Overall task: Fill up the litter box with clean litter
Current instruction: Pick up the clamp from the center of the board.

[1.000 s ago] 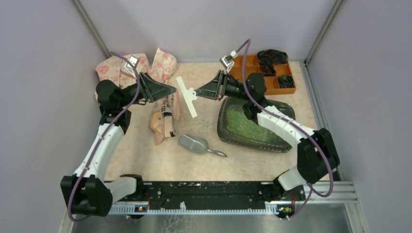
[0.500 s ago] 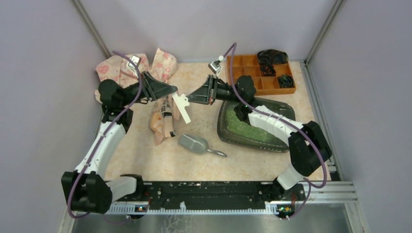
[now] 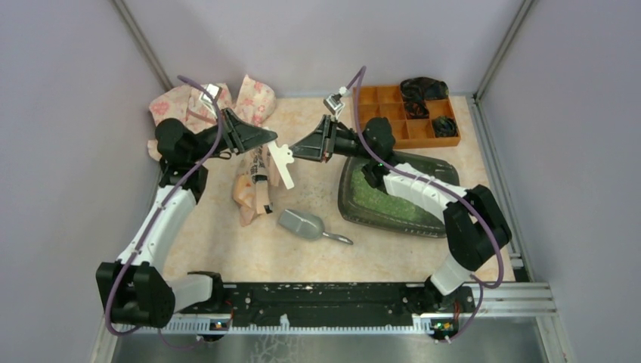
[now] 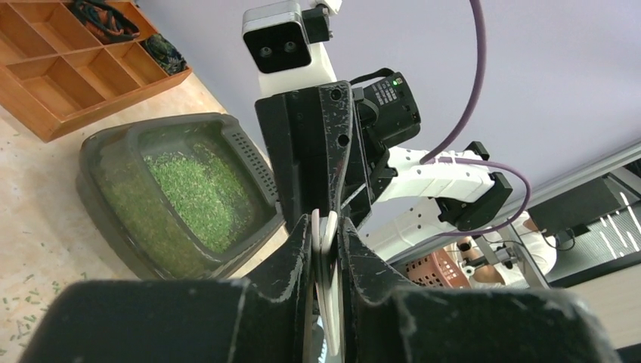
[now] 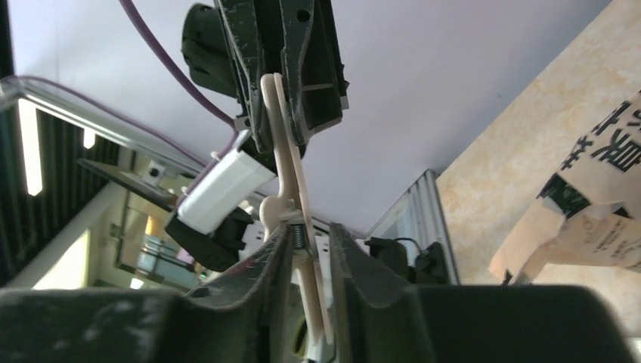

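Observation:
The dark litter box (image 3: 376, 221) lies right of centre with green clean litter (image 3: 378, 195) in it; the left wrist view also shows the box (image 4: 98, 151) and litter (image 4: 189, 189). A white bag clip (image 3: 283, 162) hangs in the air between both grippers. My left gripper (image 3: 272, 144) is shut on one end of the clip (image 4: 326, 249). My right gripper (image 3: 293, 151) straddles the knobbed tab at the middle of the clip's side, slightly open: one finger touches it and a gap shows at the other.
A peach printed paper bag (image 3: 253, 189) lies under the clip, and a grey metal scoop (image 3: 301, 224) rests in front of it. Floral bags (image 3: 185, 102) are crumpled at the back left. The orange organiser tray (image 3: 393, 106) stands behind the litter box.
The right arm carried the clip left to the left gripper. The left jaws closed onto it, and the right jaws, shut a moment ago, have just loosened.

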You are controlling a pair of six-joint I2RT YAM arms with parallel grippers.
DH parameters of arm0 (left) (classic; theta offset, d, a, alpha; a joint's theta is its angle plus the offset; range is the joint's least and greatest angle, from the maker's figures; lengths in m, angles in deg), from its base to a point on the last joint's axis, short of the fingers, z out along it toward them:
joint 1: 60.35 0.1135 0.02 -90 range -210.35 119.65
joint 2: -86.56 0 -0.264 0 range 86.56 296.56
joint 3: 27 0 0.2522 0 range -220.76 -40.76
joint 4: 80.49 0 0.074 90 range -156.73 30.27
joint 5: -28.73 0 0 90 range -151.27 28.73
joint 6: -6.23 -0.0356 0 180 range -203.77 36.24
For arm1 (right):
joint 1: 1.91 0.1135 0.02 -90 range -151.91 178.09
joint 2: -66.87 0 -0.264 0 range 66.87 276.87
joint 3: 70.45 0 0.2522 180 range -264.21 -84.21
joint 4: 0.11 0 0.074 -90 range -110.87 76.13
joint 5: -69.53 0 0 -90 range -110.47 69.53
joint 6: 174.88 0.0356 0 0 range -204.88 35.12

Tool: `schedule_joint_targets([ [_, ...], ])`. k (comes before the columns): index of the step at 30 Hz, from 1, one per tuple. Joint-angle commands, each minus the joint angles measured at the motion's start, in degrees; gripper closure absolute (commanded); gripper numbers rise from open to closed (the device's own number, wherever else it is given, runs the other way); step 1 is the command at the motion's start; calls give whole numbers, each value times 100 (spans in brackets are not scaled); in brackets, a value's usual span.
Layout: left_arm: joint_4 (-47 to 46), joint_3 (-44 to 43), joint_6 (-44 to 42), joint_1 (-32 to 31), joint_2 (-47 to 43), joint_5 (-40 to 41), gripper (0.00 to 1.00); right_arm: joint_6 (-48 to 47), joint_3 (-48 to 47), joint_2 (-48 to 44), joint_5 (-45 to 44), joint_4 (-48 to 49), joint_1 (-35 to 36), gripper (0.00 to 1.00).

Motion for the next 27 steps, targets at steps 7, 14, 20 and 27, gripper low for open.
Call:
schedule_joint_targets([
  [7, 56, -510, 34, -29, 212, 7, 87, -203, -172, -222, 201, 844, 11, 59],
  [14, -16, -551, 214, -29, 251, -160, 88, -90, 130, -249, -88, 1079, -177, 59],
  [20, 242, -613, 24, -29, 169, -118, 88, 265, 390, -149, -342, 1324, -347, 57],
  [27, 575, -666, -190, -29, 217, -72, 89, 317, 402, -200, -181, 1522, -340, 57],
])
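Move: Roughly 3 cm to the left of the right hand, level with it front to back and about 1 cm lower, lies the middle of the clamp. From the left hand, whose fingers already pinch its upper end, that middle is some 3 cm back, 2 cm to the right and 4 cm below. From the right hand, the paper bag stands about 12 cm ahead, 15 cm to the left and 24 cm down; the scoop is nearly straight beneath, about 3 cm to the right and 32 cm down. Opening its fingers wider, the right hand lets go of the clamp's middle tab, stays nearly in place at first, then backs off about 2 cm to the right and 2 cm forward with a slight clockwise turn. The left hand keeps its pinch on the clamp's end and holds it in the air, rising about 1.5 cm and sinking back by roughly half of that. ##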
